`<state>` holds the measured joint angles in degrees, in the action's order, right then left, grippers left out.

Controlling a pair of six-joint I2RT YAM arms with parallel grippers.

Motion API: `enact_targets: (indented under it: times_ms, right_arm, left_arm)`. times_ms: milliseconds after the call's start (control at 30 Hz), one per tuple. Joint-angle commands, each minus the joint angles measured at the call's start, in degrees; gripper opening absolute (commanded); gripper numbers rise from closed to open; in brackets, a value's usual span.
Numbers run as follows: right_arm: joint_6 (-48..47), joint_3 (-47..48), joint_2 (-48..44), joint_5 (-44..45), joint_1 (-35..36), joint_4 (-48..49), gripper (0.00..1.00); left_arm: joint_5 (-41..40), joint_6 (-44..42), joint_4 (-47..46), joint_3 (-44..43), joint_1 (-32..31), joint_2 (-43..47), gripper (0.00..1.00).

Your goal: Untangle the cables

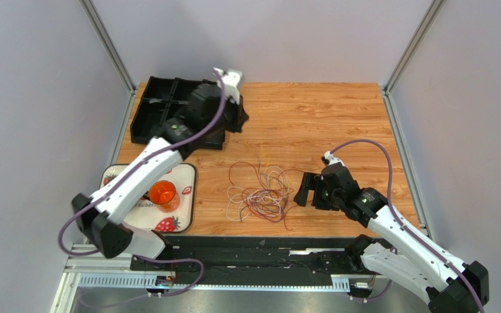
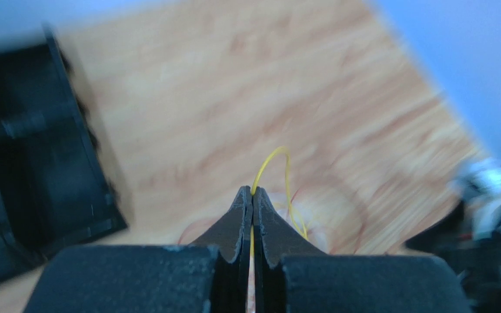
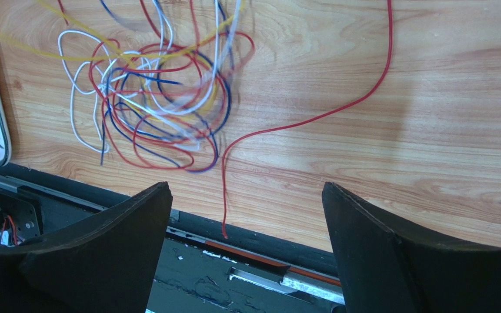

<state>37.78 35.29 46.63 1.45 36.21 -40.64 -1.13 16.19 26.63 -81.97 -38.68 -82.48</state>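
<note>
The cables (image 1: 259, 193) lie in a loose tangle of white, red, blue, lilac and yellow loops on the wooden table, near its front edge. My left gripper (image 2: 252, 193) is shut on a yellow cable (image 2: 278, 156), which arcs out from its tips and runs down toward the tangle. In the top view that gripper (image 1: 237, 114) hangs at the back left, by the black tray. My right gripper (image 3: 244, 189) is open just right of the tangle (image 3: 161, 91), nothing between its fingers. A single red cable (image 3: 312, 117) curves away from the pile, its end over the table's front edge.
A black compartment tray (image 1: 158, 111) stands at the back left corner. At the front left, a strawberry-print tray (image 1: 184, 175) carries an orange cup (image 1: 163, 194). A black rail (image 1: 266, 251) runs along the table's front edge.
</note>
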Motion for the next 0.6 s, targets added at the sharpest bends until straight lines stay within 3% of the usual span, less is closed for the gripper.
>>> enact_targets:
  times_ms: [0,167,367,567]
  right_arm:
    - [0.63,0.75,0.04,-2.4,0.18,3.9,0.89]
    - [0.89,0.75,-0.05,-2.86,0.09,4.69,0.87]
    - [0.98,0.83,-0.84,-2.86,0.18,5.57,0.87]
    - [0.1,1.97,-2.33,-2.95,0.09,6.37,0.86]
  left_arm:
    - [3.32,-1.77,2.54,-12.84,-0.52,7.24,0.0]
    - [6.83,-2.74,0.71,-23.21,-1.84,10.14,0.0]
    - [12.89,-2.21,-10.52,-25.07,-2.19,13.04,0.0]
    - [21.48,-2.65,-17.64,-32.81,-2.28,9.27,0.0]
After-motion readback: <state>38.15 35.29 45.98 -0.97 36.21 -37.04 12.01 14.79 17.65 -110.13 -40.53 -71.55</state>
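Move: The left hand, yellow cable already pinched, hangs some 25 cm above table level; the tangle's middle lies about 9 cm back from it and 2 cm to its right. The black organizer sits roughly 18 cm ahead and 23 cm left of that hand; the orange mug is about 10 cm back and 24 cm left. From the right hand, the tangle is some 13 cm left, 6 cm ahead and 8 cm below. Straight up and fast, easing off later, the left hand climbs about 33 cm away from the tangle while drawing back some 11 cm, hauling on the yellow cable. The wrist swings up roughly 50 degrees, so the fingers no longer point down at the table; they stay shut and keep the cable pinched. ##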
